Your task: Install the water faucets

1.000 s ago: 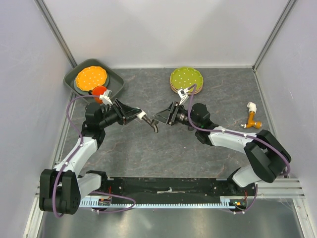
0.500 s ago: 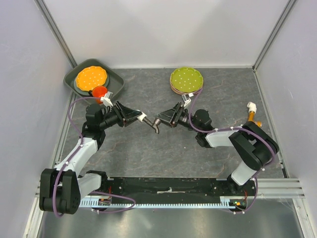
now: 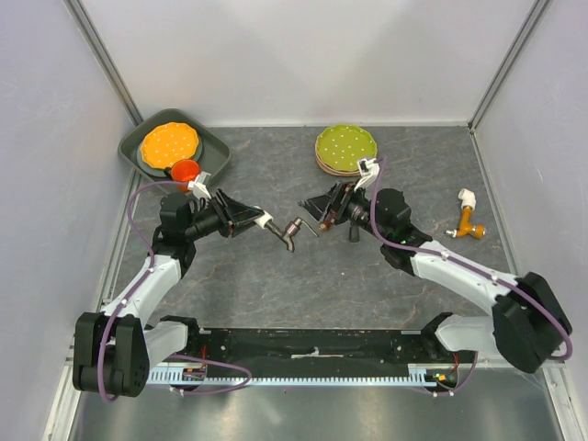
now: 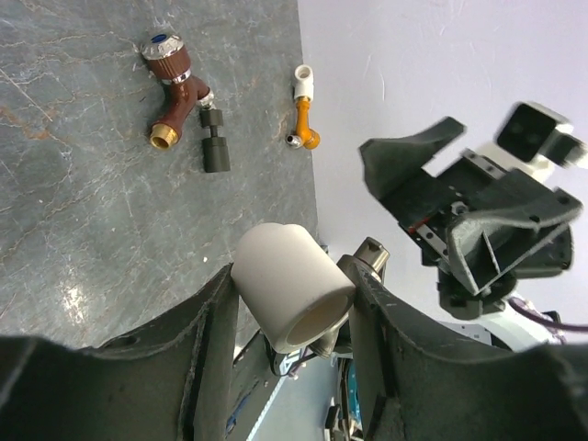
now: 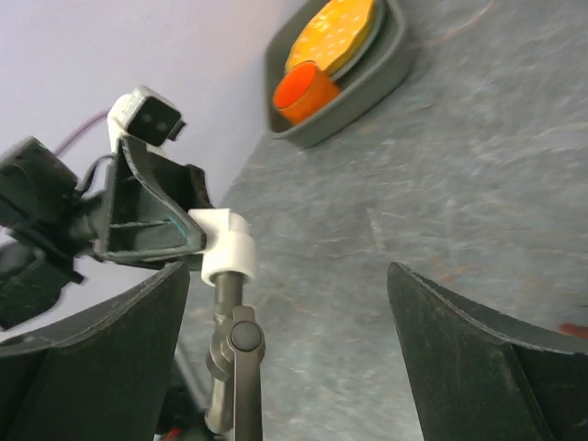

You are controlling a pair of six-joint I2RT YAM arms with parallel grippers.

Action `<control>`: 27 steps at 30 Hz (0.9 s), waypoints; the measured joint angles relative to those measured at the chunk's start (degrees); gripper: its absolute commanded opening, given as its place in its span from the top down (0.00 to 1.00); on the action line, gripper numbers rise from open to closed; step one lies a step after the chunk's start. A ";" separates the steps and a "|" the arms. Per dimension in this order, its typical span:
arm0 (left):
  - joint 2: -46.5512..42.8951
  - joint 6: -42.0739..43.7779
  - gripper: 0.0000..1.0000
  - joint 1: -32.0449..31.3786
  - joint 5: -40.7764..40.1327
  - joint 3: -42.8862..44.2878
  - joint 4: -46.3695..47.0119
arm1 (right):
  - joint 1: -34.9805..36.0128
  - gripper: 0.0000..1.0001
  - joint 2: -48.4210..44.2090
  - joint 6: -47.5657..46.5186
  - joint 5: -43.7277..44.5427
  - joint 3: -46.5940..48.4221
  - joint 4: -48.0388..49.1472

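My left gripper point(image 3: 267, 220) point(image 4: 296, 308) is shut on a white elbow fitting point(image 3: 273, 224) point(image 4: 292, 299) point(image 5: 226, 245), held above the table's middle. A dark grey crank-shaped tap point(image 3: 291, 234) point(image 5: 233, 363) sits plugged into that elbow and hangs from it. Just right of the tap, my right gripper point(image 3: 317, 213) point(image 5: 289, 358) stands wide open, touching nothing. On the table lie a reddish-brown tap point(image 4: 175, 87) point(image 3: 331, 219), a short dark cylinder piece point(image 4: 216, 142) point(image 3: 352, 230), and an orange tap with a white elbow point(image 3: 469, 219) point(image 4: 301, 108).
A stack of green dotted plates point(image 3: 345, 147) stands at the back centre. At the back left, a grey tray point(image 3: 217, 152) point(image 5: 372, 78) carries an orange plate point(image 3: 169, 142) and an orange cup point(image 3: 185, 171) point(image 5: 306, 92). Walls close in on three sides.
My right gripper has opened, let go of the dark grey tap and drawn back to the right. The tap stays in the white elbow. The left gripper has held still.
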 measured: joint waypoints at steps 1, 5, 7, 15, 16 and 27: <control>0.00 0.04 0.98 0.00 0.00 0.00 -0.13 | 0.50 0.05 -1.31 -2.75 1.16 0.46 -1.97; 0.00 0.28 0.98 0.00 0.00 0.02 -0.74 | 8.50 0.05 -6.69 -20.46 10.21 2.60 -10.62; 0.00 0.39 0.98 0.00 0.00 0.04 -1.03 | 13.64 0.04 -8.24 -28.37 14.91 2.69 -12.22; 0.00 0.79 0.98 0.00 -0.02 0.09 -1.42 | 29.57 0.02 -7.58 -55.98 29.81 2.71 -13.66; 0.00 0.79 0.98 0.00 -0.02 0.09 -1.42 | 30.80 0.02 -6.95 -58.16 30.95 2.71 -13.53; -0.07 0.85 0.98 0.00 -0.11 0.09 -1.64 | 41.03 0.02 6.32 -80.59 47.58 4.55 -10.56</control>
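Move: The dark grey faucet, fixed to the white fitting in the left hand's grip, lies some 5 cm to the right hand's left, 4 cm back and 4 cm lower; the white fitting is about 11 cm left, 1 cm back and 3 cm lower. On the table some 20 cm below, the brown faucet lies 9 cm ahead and 6 cm right, the black connector 5 cm ahead and 11 cm right. From the left hand, the grey faucet is about 7 cm right, 3 cm back and 2 cm lower. The grey faucet hangs steady on the white fitting, which the left hand keeps gripped, while the empty right hand comes round to its near side: about 9 cm back and 6 cm left, rising slightly at first, then sinking to end 4 to 5 cm lower. Its wrist rolls roughly 90 degrees about the finger line, with the fingers staying wide open and pointing forward-left at the faucet. ##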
